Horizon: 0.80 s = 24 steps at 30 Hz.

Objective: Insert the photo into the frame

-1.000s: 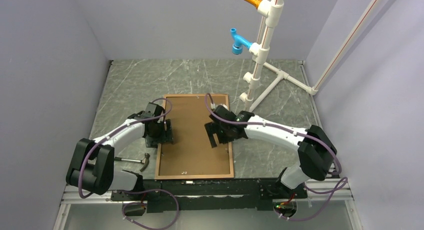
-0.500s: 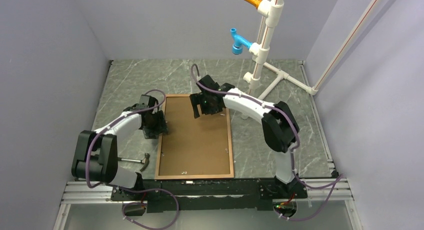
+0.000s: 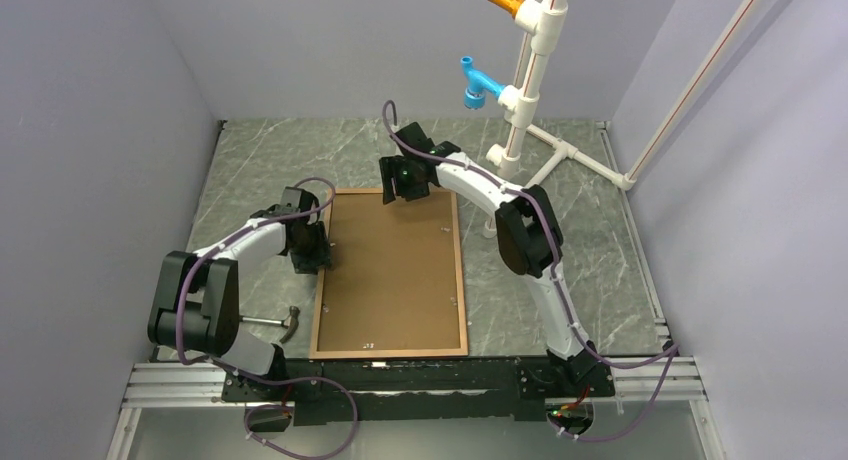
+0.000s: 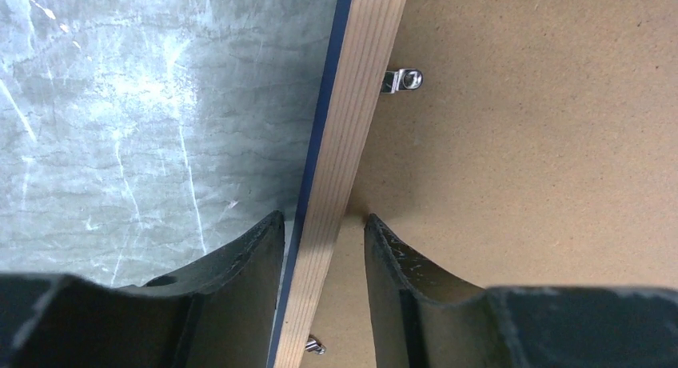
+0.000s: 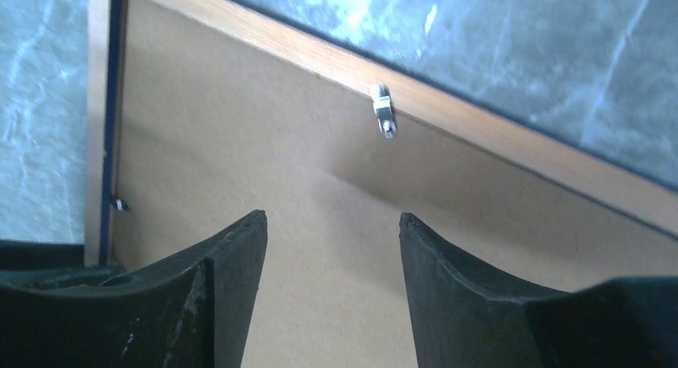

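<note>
The frame [image 3: 322, 310] lies back up on the table with a brown backing board [image 3: 395, 270] filling it. No photo shows in any view. My left gripper [image 3: 318, 254] is at the frame's left rail. In the left wrist view it [image 4: 324, 218] stands open astride the wooden rail [image 4: 352, 120]: one finger outside by the navy edge, the other over the board with a small gap. My right gripper [image 3: 403, 190] hangs over the board's far end. In the right wrist view it [image 5: 332, 216] is open, with nothing between its fingers above the board [image 5: 240, 128].
A hammer [image 3: 270, 322] lies on the marble table [image 3: 280, 160] left of the frame's near corner. A white pipe stand [image 3: 520, 110] with blue and orange fittings rises at the back right. Small metal clips [image 4: 404, 80] [image 5: 384, 112] sit along the rails' inner edges.
My right arm swung from the board's right middle to its far end. The left gripper moved slightly further along the left rail. Both pairs of jaws have narrowed.
</note>
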Available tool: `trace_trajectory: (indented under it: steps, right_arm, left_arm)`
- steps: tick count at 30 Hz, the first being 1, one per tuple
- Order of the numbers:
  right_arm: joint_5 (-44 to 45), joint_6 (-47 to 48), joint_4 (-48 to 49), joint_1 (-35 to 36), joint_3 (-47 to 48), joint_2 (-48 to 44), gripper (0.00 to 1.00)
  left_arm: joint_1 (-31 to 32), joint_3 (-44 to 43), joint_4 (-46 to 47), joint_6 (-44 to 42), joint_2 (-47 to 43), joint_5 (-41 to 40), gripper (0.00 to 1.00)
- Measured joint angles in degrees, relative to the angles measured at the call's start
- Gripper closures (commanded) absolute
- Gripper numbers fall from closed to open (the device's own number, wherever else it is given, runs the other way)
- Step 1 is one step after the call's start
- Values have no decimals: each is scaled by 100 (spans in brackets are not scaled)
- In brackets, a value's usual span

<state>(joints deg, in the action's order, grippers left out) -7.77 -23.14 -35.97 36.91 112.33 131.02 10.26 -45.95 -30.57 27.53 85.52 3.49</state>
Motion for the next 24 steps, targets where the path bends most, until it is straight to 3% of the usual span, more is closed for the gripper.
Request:
trace_trajectory:
  steps: [12,24]
  right_arm:
    - [-120,101,-48,-13,1237,942,38]
    - [-59,175,20,-144,1373,1078,37]
  left_arm:
    - [0,-15,11,-157,26,76,55]
    - [0,-59,-20,-256,59,76,55]
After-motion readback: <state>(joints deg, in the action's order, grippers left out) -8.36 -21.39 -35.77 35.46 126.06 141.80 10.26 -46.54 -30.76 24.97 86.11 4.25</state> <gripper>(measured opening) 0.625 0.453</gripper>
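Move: The small metal clip on the frame's far rail lies some 6 cm ahead of the right hand, neither left nor right of it and about 4 cm below. The upper clip on the left rail is roughly 14 cm left and 6 cm back, the upper clip on the right rail about 12 cm right and 2 cm back, both at the same depth below. From the left hand the far clip lies some 18 cm ahead and 16 cm right, about level in height. The right hand reaches forward about 5 cm over the brown backing board to the clip on the far rail, at first slanting some 2 cm left and then easing slightly back right as it sinks by under 2 cm, slowing to a stop with its half-open fingers either side of the clip and the right-hand finger close beside it. Its wrist hardly turns and its fingers stay open, with no touch on the clip to be made out, while the left hand stays put with its part-open fingers astride the left rail. ##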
